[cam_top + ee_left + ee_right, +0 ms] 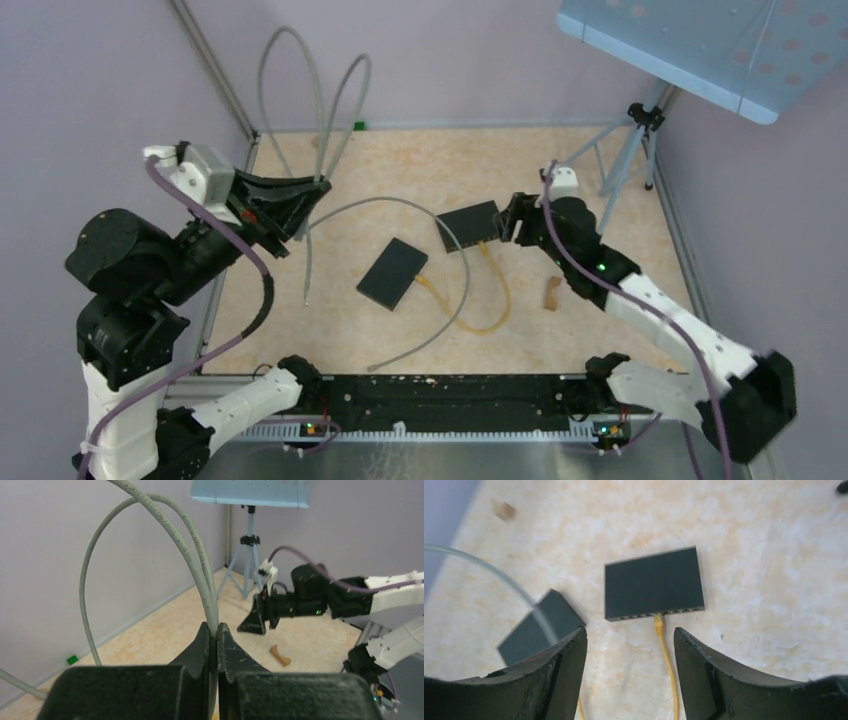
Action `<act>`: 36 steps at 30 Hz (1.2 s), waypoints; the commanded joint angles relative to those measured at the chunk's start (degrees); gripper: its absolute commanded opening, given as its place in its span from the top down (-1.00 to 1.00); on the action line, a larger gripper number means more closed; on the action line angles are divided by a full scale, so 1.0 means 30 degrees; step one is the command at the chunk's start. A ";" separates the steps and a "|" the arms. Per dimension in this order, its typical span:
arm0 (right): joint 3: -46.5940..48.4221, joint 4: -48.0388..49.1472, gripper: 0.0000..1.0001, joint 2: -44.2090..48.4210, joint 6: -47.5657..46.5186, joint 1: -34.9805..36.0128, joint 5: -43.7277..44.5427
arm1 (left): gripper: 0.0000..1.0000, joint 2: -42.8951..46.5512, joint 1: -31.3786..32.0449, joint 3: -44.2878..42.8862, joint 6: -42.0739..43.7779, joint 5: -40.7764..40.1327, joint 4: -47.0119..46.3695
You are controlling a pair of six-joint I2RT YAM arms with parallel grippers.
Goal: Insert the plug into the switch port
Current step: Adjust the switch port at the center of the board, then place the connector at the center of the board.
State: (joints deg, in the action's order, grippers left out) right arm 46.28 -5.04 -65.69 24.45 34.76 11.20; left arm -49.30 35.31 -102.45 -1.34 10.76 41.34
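Two flat black switches lie mid-table: one (pixel 468 226) (pixel 653 582) just left of my right gripper (pixel 507 222) (pixel 630 632), the other (pixel 393 272) (pixel 541 627) further left. A yellow cable (pixel 487 300) runs between them, and its yellow plug (pixel 657 621) sits in a front port of the nearer switch. The right gripper hovers open before that port row, holding nothing. Raised at the far left, my left gripper (pixel 300 205) (pixel 214 630) is shut on a grey cable (pixel 330 110) (pixel 192 545) that loops upward. I cannot make out the plugs on the grey cable.
The grey cable's loose ends hang above the table (pixel 372 367). A small brown piece (pixel 552 292) (pixel 280 655) lies right of the switches. A tripod (pixel 630 150) with a pale blue panel (pixel 700 45) stands at the back right. Walls border the table on the left and at the back.
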 commanded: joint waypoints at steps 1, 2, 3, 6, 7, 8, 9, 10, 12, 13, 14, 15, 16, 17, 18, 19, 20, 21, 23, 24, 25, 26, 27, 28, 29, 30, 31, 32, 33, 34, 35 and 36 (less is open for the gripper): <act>-0.0423 -0.2755 -0.27 0.5454 -0.1263 0.0046 0.0951 | 1.00 -0.1200 0.0023 0.1020 0.0272 0.4065 -0.1380; -0.0346 -0.3134 -0.27 0.7078 -0.1392 0.0021 0.1224 | 1.00 -0.1387 0.0031 0.1515 0.0272 0.4707 -0.1665; -0.0190 -0.3460 -0.26 0.8095 -0.1628 0.0015 0.1478 | 1.00 -0.1549 0.0018 0.2020 0.0272 0.5278 -0.1943; 0.0945 -0.4930 -0.26 1.0128 -0.2149 0.0010 0.2541 | 1.00 -0.2232 0.0039 0.3572 0.0184 0.7401 -0.2680; 0.1366 -0.5431 -0.25 1.0513 -0.2380 0.0013 0.2935 | 1.00 -0.2332 0.0055 0.4258 0.0118 0.8153 -0.3099; 0.1774 -0.5823 -0.25 1.0824 -0.2583 -0.0001 0.3226 | 1.00 -0.2356 0.0122 0.5619 -0.0036 0.8891 -0.3836; 0.2140 -0.6140 -0.25 1.1065 -0.2799 0.0012 0.3567 | 1.00 -0.2373 0.0414 0.6518 -0.0136 0.9222 -0.4353; 0.2413 -0.6362 -0.25 1.1267 -0.2976 0.0014 0.3873 | 1.00 -0.2397 0.1106 0.7337 -0.0053 0.8890 -0.4630; 0.2772 -0.6611 -0.24 1.1607 -0.3315 -0.0012 0.4285 | 1.00 -0.2383 0.3182 0.8789 0.0260 0.6955 -0.4948; 0.2928 -0.6648 -0.24 1.1719 -0.3425 0.0011 0.4395 | 1.00 -0.2461 0.4319 0.9397 0.0821 0.5849 -0.5012; 0.3035 -0.6657 -0.24 1.1803 -0.3548 0.0013 0.4493 | 1.00 -0.2599 0.5446 1.0051 0.0843 0.4599 -0.5086; 0.3122 -0.6643 -0.24 1.1864 -0.3615 -0.0001 0.4520 | 1.00 -0.2850 0.6689 1.0598 0.0768 0.3588 -0.5187; 0.3213 -0.6627 -0.24 1.1938 -0.3733 0.0012 0.4438 | 1.00 -0.3102 0.7903 1.1165 0.0679 0.2575 -0.5426; 0.3241 -0.6559 -0.24 1.2000 -0.3862 0.0014 0.4279 | 1.00 -0.3419 0.9366 1.1774 0.0587 0.1650 -0.5793; 0.3199 -0.6451 -0.24 1.2083 -0.4010 0.0014 0.4145 | 1.00 -0.3700 1.0721 1.2363 0.0495 0.0637 -0.6458; 0.3131 -0.6327 -0.24 1.2130 -0.4116 0.0014 0.4026 | 1.00 -0.4138 1.2197 1.3011 0.0480 -0.0171 -0.7281; 0.3090 -0.6321 -0.24 1.2132 -0.4181 0.0014 0.3934 | 1.00 -0.4479 1.3594 1.3543 -0.0130 -0.0700 -0.8145; 0.3085 -0.6341 -0.24 1.2092 -0.4192 0.0014 0.3824 | 1.00 -0.4920 1.4717 1.3957 -0.0412 -0.1195 -0.8997; 0.3031 -0.6539 -0.24 1.1933 -0.4341 0.0009 0.3493 | 0.87 -0.6316 1.6593 1.4647 -0.0827 -0.2307 -1.0229; 0.3019 -0.6654 -0.24 1.1819 -0.4414 -0.0002 0.3333 | 0.78 -0.6963 1.7157 1.4890 -0.1011 -0.2707 -1.0535; 0.3032 -0.6778 -0.24 1.1694 -0.4503 0.0005 0.3089 | 0.68 -0.7556 1.7536 1.5033 -0.1192 -0.3086 -1.0592; 0.3074 -0.6874 -0.24 1.1562 -0.4580 0.0013 0.2748 | 0.55 -0.8110 1.7815 1.4934 -0.1467 -0.3361 -1.0225; 0.3189 -0.7025 -0.24 1.1388 -0.4894 0.0014 0.2280 | 0.44 -0.8505 1.7925 1.4731 -0.2098 -0.4204 -0.9396; 0.3394 -0.7253 -0.24 1.1168 -0.5164 0.0014 0.1742 | 0.35 -0.8646 1.7961 1.4805 -0.2837 -0.5141 -0.8684; 0.3720 -0.7611 -0.24 1.0760 -0.5447 0.0014 0.1114 | 0.19 -0.8481 1.7951 1.5052 -0.3636 -0.6038 -0.8255; 0.4163 -0.8227 -0.24 1.0244 -0.5738 0.0014 0.0238 | 0.06 -0.7933 1.7957 1.5435 -0.4501 -0.7091 -0.7807; 0.4618 -0.8864 -0.24 0.9685 -0.6006 0.0006 -0.0711 | -0.12 -0.7025 1.7943 1.5992 -0.5590 -0.8647 -0.7805; 0.4935 -0.9493 -0.25 0.9146 -0.6134 0.0006 -0.1752 | -0.47 -0.5956 1.7945 1.6801 -0.6613 -0.9783 -0.8020; 0.5062 -0.9993 -0.25 0.8672 -0.6022 0.0013 -0.2618 | -0.89 -0.4687 1.7934 1.7620 -0.7546 -1.1057 -0.8282; 0.5005 -1.0250 -0.25 0.8324 -0.5708 0.0006 -0.3261 | -0.96 -0.3448 1.7940 1.8319 -0.8469 -1.2128 -0.8366; 0.4599 -1.0055 -0.25 0.8332 -0.5463 0.0013 -0.4111 | -0.97 -0.2265 1.7937 1.8992 -0.9418 -1.2972 -0.8310; 0.3955 -0.9613 -0.24 0.8420 -0.5327 0.0014 -0.5022 | -0.97 -0.1131 1.7930 1.9531 -1.0362 -1.3898 -0.7985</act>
State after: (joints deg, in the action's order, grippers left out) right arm 59.20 -31.40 -39.20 8.54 34.72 8.29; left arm -66.50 89.19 -48.84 -18.37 -14.13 18.39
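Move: The left hand holds the grey cable high over the board; the board's front edge, right of centre, lies about 55 cm below it, 10 cm back and 27 cm right. From this hand the left switch is 15 cm ahead and 5 right, the yellow cable 9 ahead and 27 right, both equally low. From the right hand, the right switch lies about 11 cm ahead, 6 left and 18 below; the left switch is roughly 25 left and 2 back. Left hand swings about 40 cm down and rightward, releasing the grey cable; right retreats up and back. ##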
